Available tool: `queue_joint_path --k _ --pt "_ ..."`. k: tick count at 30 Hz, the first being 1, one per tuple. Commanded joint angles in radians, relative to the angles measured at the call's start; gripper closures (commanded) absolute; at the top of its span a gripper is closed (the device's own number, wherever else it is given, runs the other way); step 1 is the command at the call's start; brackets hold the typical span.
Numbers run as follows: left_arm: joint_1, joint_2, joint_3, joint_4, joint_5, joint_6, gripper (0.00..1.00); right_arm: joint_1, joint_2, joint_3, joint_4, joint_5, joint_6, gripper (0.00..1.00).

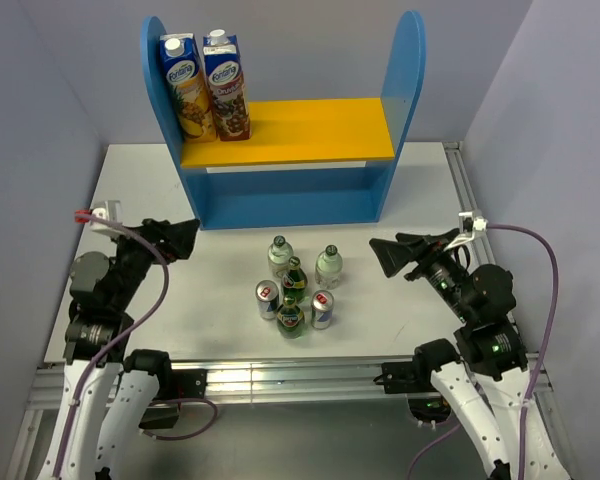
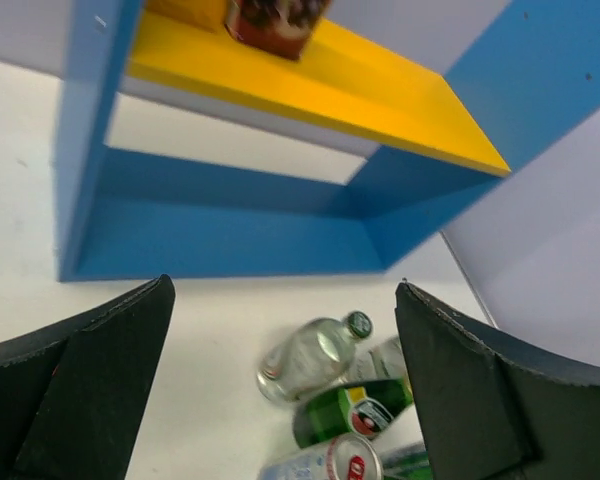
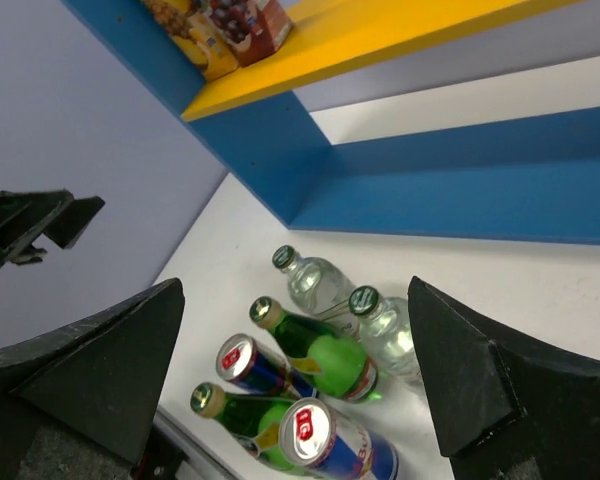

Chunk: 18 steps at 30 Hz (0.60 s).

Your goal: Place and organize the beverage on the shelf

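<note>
The six drinks stand upright in a cluster on the white table in front of the shelf: two clear bottles (image 1: 280, 255) (image 1: 328, 266), two green bottles (image 1: 295, 276) (image 1: 291, 316) and two silver-blue cans (image 1: 267, 299) (image 1: 322, 309). They also show in the right wrist view, clear bottle (image 3: 315, 282), green bottle (image 3: 330, 355), can (image 3: 325, 438). The blue shelf (image 1: 280, 200) with its yellow board (image 1: 310, 130) stands at the back. My left gripper (image 1: 185, 238) is open and empty, left of the cluster. My right gripper (image 1: 385, 255) is open and empty, right of it.
Two tall blue juice cartons (image 1: 188, 85) (image 1: 226, 82) stand on the left end of the yellow board. The lower shelf bay (image 2: 230, 235) holds nothing. Walls close in on both sides, and the table's metal frame rail (image 1: 280, 375) runs along the near edge.
</note>
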Motion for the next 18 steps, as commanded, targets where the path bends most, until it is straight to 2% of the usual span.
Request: queue_joint_path --k 1,2,6,7,8,9,10,12,13,14,15,18 --pt "-0.003 -0.042 0.035 -0.067 -0.173 0.089 0.01 0.02 -0.056 -0.053 0.042 -0.051 0.046 0.0" --pt "-0.003 -0.038 0.032 -0.068 -0.185 0.102 0.01 0.031 0.002 -0.041 0.014 -0.039 0.035 0.0" --pt "-0.003 0.0 0.041 -0.08 -0.179 0.116 0.01 0.23 0.073 -0.034 -0.021 0.255 -0.006 0.0" --pt "-0.003 0.004 0.043 -0.084 -0.187 0.117 0.01 0.366 0.081 -0.038 -0.02 0.414 0.001 0.0" --pt "-0.003 0.005 0.047 -0.09 -0.196 0.119 0.01 0.425 0.099 -0.025 -0.049 0.501 0.01 0.0" --pt "-0.003 0.001 0.046 -0.094 -0.208 0.125 0.01 0.483 0.189 -0.002 -0.089 0.594 0.024 0.0" --pt "-0.003 -0.006 0.043 -0.092 -0.211 0.125 0.01 0.611 0.241 0.064 -0.209 0.859 0.08 0.0" --pt "-0.003 -0.012 0.04 -0.089 -0.208 0.128 0.01 0.754 0.402 0.127 -0.342 1.112 0.186 0.0" --pt "-0.003 -0.012 0.04 -0.091 -0.207 0.128 0.01 0.824 0.441 0.158 -0.425 1.188 0.284 0.0" --pt "-0.003 -0.01 0.041 -0.092 -0.21 0.128 0.01 0.914 0.464 0.164 -0.444 1.263 0.323 0.0" --pt "-0.003 -0.009 0.041 -0.094 -0.211 0.129 0.01 0.93 0.476 0.163 -0.441 1.268 0.34 0.0" --pt "-0.003 -0.001 0.044 -0.1 -0.214 0.131 0.01 0.933 0.46 0.089 -0.276 1.233 0.256 0.0"
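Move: About 10 cm to the left of the right hand and some 8 cm ahead stands the right-hand clear bottle, its middle roughly 24 cm below. The nearer can on the right is about 14 cm left and 2 cm back, the rear green bottle some 18 cm left and 5 cm ahead, the left clear bottle about 21 cm left and 11 cm ahead. From the left hand, the right-hand clear bottle lies about 30 cm right and 4 cm ahead. Sinking about 12 cm while swinging about 8 cm left, the right hand comes in towards the right-hand clear bottle and the right-hand can, tipping its fingers down by more than 20 degrees and rolling its left side down, jaws still wide open. The left hand, open and empty, shifts a few centimetres left, away from the bottles, and slightly down, turning a little counter-clockwise. ##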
